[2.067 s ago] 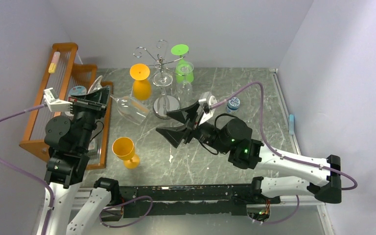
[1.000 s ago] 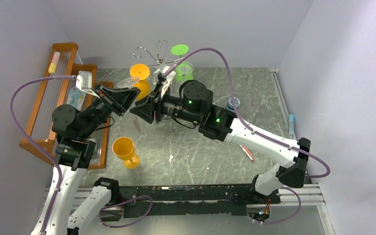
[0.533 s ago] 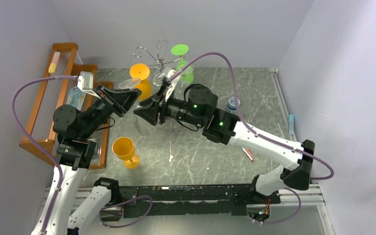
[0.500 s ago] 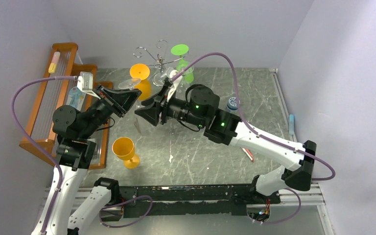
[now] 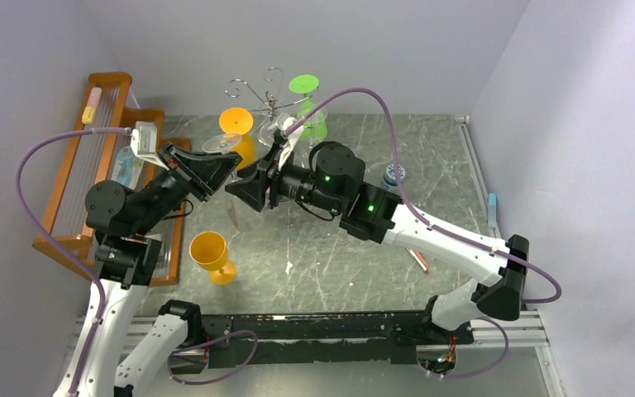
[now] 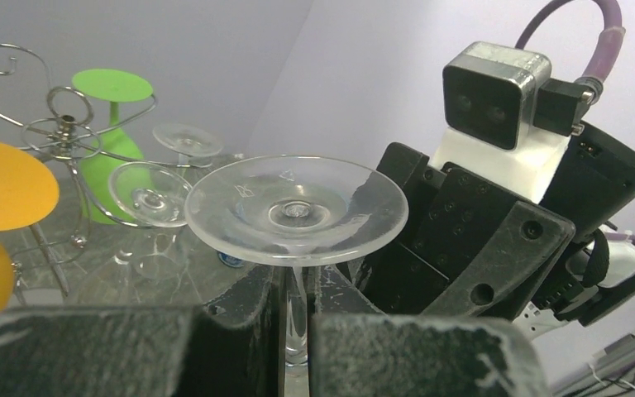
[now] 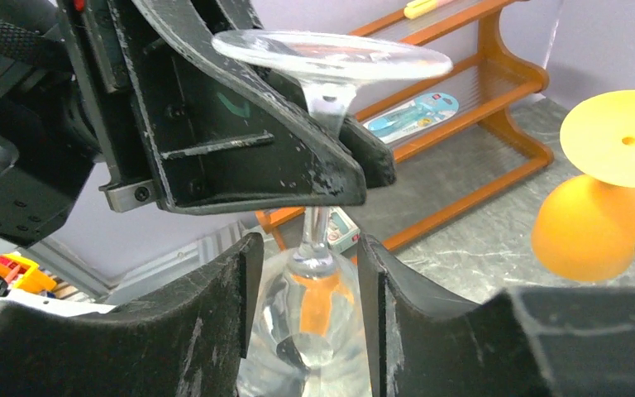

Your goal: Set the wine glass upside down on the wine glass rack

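Observation:
A clear wine glass (image 5: 219,142) hangs upside down, foot up, over the table's left middle. My left gripper (image 5: 213,168) is shut on its stem; in the left wrist view the stem (image 6: 296,306) is pinched between the pads (image 6: 298,327) under the round foot. My right gripper (image 5: 245,186) faces it from the right. In the right wrist view the bowl (image 7: 314,318) fills the gap between its fingers (image 7: 307,258), which are still closing on it. The chrome wine glass rack (image 5: 269,98) stands behind, with curled arms (image 6: 64,124).
An upside-down orange glass (image 5: 237,136), a green one (image 5: 304,85) and clear ones (image 6: 150,194) are at the rack. An upright orange glass (image 5: 212,253) stands front left. The wooden slatted rack (image 5: 70,194) lines the left wall. A small blue-lidded item (image 5: 394,174) is on the right.
Over two seconds my left gripper carried the glass to the right by its stem and my right arm swung left to its bowl. In the last half second both barely moved.

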Robot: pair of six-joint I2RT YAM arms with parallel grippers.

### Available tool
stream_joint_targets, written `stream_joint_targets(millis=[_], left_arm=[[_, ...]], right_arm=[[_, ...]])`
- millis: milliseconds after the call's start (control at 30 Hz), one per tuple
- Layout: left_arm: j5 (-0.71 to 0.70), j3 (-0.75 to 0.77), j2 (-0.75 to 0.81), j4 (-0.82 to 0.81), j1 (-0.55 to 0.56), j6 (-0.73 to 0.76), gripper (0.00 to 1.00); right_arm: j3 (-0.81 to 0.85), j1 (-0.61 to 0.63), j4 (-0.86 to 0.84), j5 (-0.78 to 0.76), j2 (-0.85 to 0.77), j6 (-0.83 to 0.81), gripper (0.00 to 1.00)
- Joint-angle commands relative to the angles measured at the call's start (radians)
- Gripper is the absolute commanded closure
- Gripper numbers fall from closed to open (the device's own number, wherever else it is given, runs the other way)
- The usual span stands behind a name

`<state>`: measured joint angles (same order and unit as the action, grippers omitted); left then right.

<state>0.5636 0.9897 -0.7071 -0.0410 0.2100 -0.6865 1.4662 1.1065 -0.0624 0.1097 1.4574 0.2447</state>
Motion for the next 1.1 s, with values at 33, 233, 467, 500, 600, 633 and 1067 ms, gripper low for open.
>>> stream_joint_targets(millis=[33,233,467,500,600,633,1067], left_arm=[[0.109,-0.003,0.0,-0.122,-0.009,-0.036,0.95],[0.135,-0.019,0.003,-0.155,-0.009,-0.058,0.95],[0.148,-0.026,0.016,-0.172,-0.009,-0.064,0.9],[0.145,-0.027,0.017,-0.17,-0.009,-0.067,0.87],[0.132,-0.029,0.021,-0.156,-0.009,-0.075,0.72],[0.129,-0.029,0.023,-0.149,-0.009,-0.076,0.67],[0.051,-0.036,0.09,-0.06,-0.009,-0.164,0.03]], right_arm=[[0.037,-0.007,-0.01,0.024,0.021,0.007,0.55],[0.012,-0.008,-0.055,0.021,0.023,0.003,0.7],[-0.024,-0.009,-0.112,-0.036,0.012,-0.021,1.0],[-0.031,-0.008,-0.123,-0.039,0.008,-0.026,1.0],[-0.06,-0.009,-0.156,-0.051,-0.009,-0.044,1.0],[-0.076,-0.009,-0.173,-0.059,-0.017,-0.049,1.0],[-0.229,-0.009,-0.401,-0.215,-0.099,-0.07,1.0]])
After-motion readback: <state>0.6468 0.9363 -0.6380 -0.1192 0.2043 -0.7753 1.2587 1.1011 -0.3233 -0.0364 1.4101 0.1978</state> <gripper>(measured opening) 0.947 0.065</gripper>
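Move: Just under its upturned foot the left hand pinches the clear wine glass, whose middle hangs about 6 cm below that hand; its stem stands between the right hand's half-open fingers, middle some 3 cm below them. From either hand, the orange glass on the rack lies about 13 cm straight ahead, the racked clear glass roughly 14 cm ahead and 6 cm right, and the rack's post some 17 cm ahead and 6 cm right. Closing on the stem below the left fingers, the right hand rises about 1.5 cm and takes the grip. The left, having eased back and to the right, then opens wide and lets go, drawing back to about 3 cm in all. Keeping its pinch, the right hand sinks some 3 cm while carrying the glass forward and a little right towards the rack, turning about 10 degrees clockwise. ##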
